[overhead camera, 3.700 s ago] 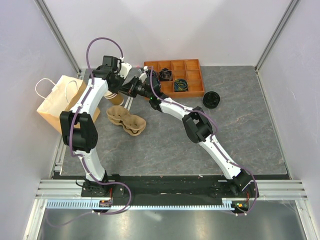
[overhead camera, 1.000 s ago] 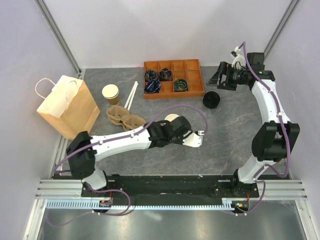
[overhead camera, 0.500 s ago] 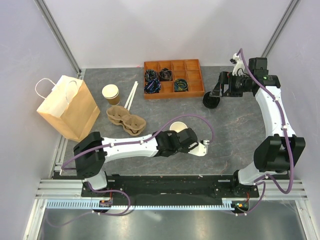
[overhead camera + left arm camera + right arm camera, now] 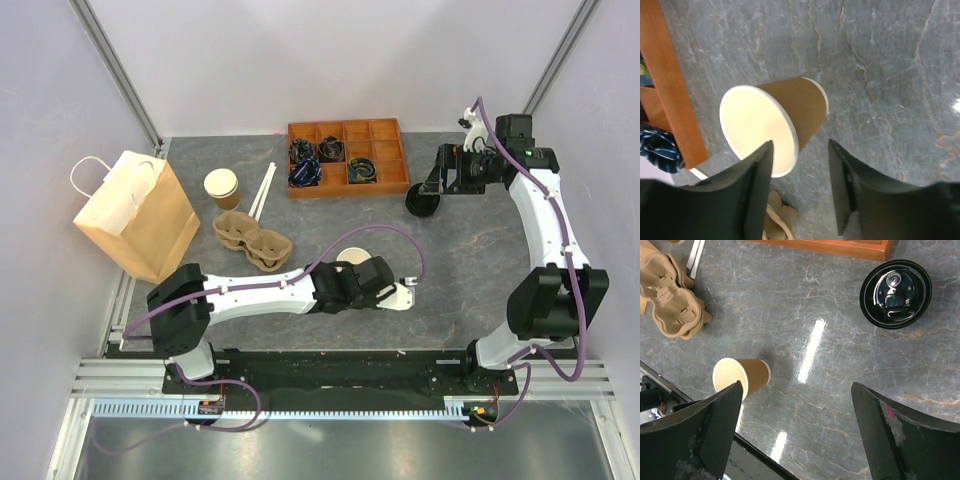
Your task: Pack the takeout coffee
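No takeout coffee shows in any view, since neither cup has a lid on it. A lidless brown cup (image 4: 350,256) (image 4: 807,107) (image 4: 752,376) with a pale inside stands upright mid-table. My left gripper (image 4: 407,291) (image 4: 800,187) is open just beside it; one finger overlaps the rim in the left wrist view, and nothing lies between the fingers. A loose black lid (image 4: 422,201) (image 4: 896,294) lies on the table at the back right. My right gripper (image 4: 438,182) (image 4: 796,386) hangs above that lid, wide open and empty.
A brown paper bag (image 4: 135,210) stands at the left. Near it are a pulp cup carrier (image 4: 250,240) (image 4: 675,290), another lidless cup (image 4: 222,187) and white sticks (image 4: 262,190). An orange compartment tray (image 4: 345,124) sits at the back.
My left arm drew the cup toward the near edge, then its jaws opened and the cup stands free. My right gripper went up and right toward the black lid.
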Motion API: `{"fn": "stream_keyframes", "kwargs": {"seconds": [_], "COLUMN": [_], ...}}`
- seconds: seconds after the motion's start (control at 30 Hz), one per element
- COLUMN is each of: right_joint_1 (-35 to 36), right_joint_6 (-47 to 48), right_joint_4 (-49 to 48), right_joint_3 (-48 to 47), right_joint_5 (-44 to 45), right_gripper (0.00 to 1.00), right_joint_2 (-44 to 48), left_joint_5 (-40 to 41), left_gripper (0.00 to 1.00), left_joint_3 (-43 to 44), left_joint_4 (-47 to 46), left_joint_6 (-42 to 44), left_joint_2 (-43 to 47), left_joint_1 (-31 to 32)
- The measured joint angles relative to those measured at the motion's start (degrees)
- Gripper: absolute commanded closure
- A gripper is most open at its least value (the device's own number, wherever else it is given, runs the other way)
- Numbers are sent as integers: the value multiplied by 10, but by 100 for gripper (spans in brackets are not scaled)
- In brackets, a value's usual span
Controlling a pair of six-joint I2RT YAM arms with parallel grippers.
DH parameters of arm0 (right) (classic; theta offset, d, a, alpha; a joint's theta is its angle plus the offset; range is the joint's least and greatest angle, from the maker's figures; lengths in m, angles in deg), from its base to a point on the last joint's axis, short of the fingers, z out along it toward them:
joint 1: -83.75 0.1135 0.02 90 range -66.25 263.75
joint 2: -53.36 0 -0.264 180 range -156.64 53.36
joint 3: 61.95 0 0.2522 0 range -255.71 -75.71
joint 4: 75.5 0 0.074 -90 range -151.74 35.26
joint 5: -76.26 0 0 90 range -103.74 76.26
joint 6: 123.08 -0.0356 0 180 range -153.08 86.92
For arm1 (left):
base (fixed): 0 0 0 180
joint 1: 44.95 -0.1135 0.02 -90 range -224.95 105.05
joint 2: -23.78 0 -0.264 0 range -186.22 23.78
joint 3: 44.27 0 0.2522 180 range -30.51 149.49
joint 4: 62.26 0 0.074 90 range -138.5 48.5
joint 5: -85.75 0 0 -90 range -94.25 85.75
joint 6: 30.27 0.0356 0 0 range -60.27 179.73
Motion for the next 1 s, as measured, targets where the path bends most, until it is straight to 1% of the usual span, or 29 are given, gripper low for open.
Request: {"fn": "stream_keyframes", "kwargs": {"seconds": [0.03, 0.07, 0.13, 0.17, 0.23, 0.33, 0.43, 0.5, 0.53, 0.63, 0.67, 0.77, 0.9, 1.0], "right_joint_1": [0, 0, 0, 0, 0, 0, 0, 0, 0, 0, 0, 0, 0, 0], "right_joint_6": [2, 6, 17, 26, 49, 87, 119, 135, 142, 159, 163, 171, 172, 172], "right_joint_4": [0, 3, 14, 21, 45, 72, 87, 99, 105, 115, 116, 119, 118, 113], "right_joint_3": [-3, -9, -28, -40, -86, -174, -205, -212, -218, -237, -243, -258, -273, -278], "right_joint_5": [1, 2, 8, 12, 28, 67, 102, 120, 129, 148, 153, 161, 168, 170], "right_gripper": [2, 2, 4, 5, 7, 9, 13, 16, 17, 23, 28, 33, 38, 40], "right_joint_2": [-4, -8, -21, -30, -58, -121, -158, -178, -190, -228, -241, -277, -314, -336], "left_joint_5": [-4, -7, -24, -32, -83, -193, -278, -323, -343, -392, -409, -442, -472, -481], "left_gripper": [31, 27, 15, 13, 7, 6, 7, 6, 6, 4, 4, 0, 0, 0], "left_joint_3": [2, 6, 27, 39, 83, 176, 242, 259, 260, 247, 237, 189, 103, 70], "left_joint_4": [8, 18, 47, 59, 102, 152, 167, 168, 168, 169, 170, 167, 171, 183], "left_joint_6": [-3, -8, -17, -21, -37, -73, -117, -154, -173, -215, -225, -244, -256, -258], "left_joint_2": [2, 5, 12, 17, 24, 41, 67, 91, 104, 133, 140, 158, 177, 184], "left_joint_1": [0, 0, -2, -6, -22, -92, -184, -243, -268, -310, -319, -333, -335, -335]}}
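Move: The cup stands right at the left hand's half-open fingers, its middle about 2 cm ahead, 2 cm to the left and 4 cm below; the cup holder is some 24 cm left, 10 cm ahead and 7 cm lower. The right hand, empty and wide open, has the black lids roughly 9 cm ahead, 3 cm right and 20 cm below. From it, the compartment tray lies about 20 cm ahead and 15 cm left. Coming free of the cup's rim, the left hand spreads its half-open fingers fully, sweeps some 20 cm up and a little forward, then moves left and sinks about 8 cm, the wrist swinging until the fingers point right and down. The right hand goes forward and right, then mostly down, about 11 cm, towards the black lids, steepening its fingers and closing them partway. ##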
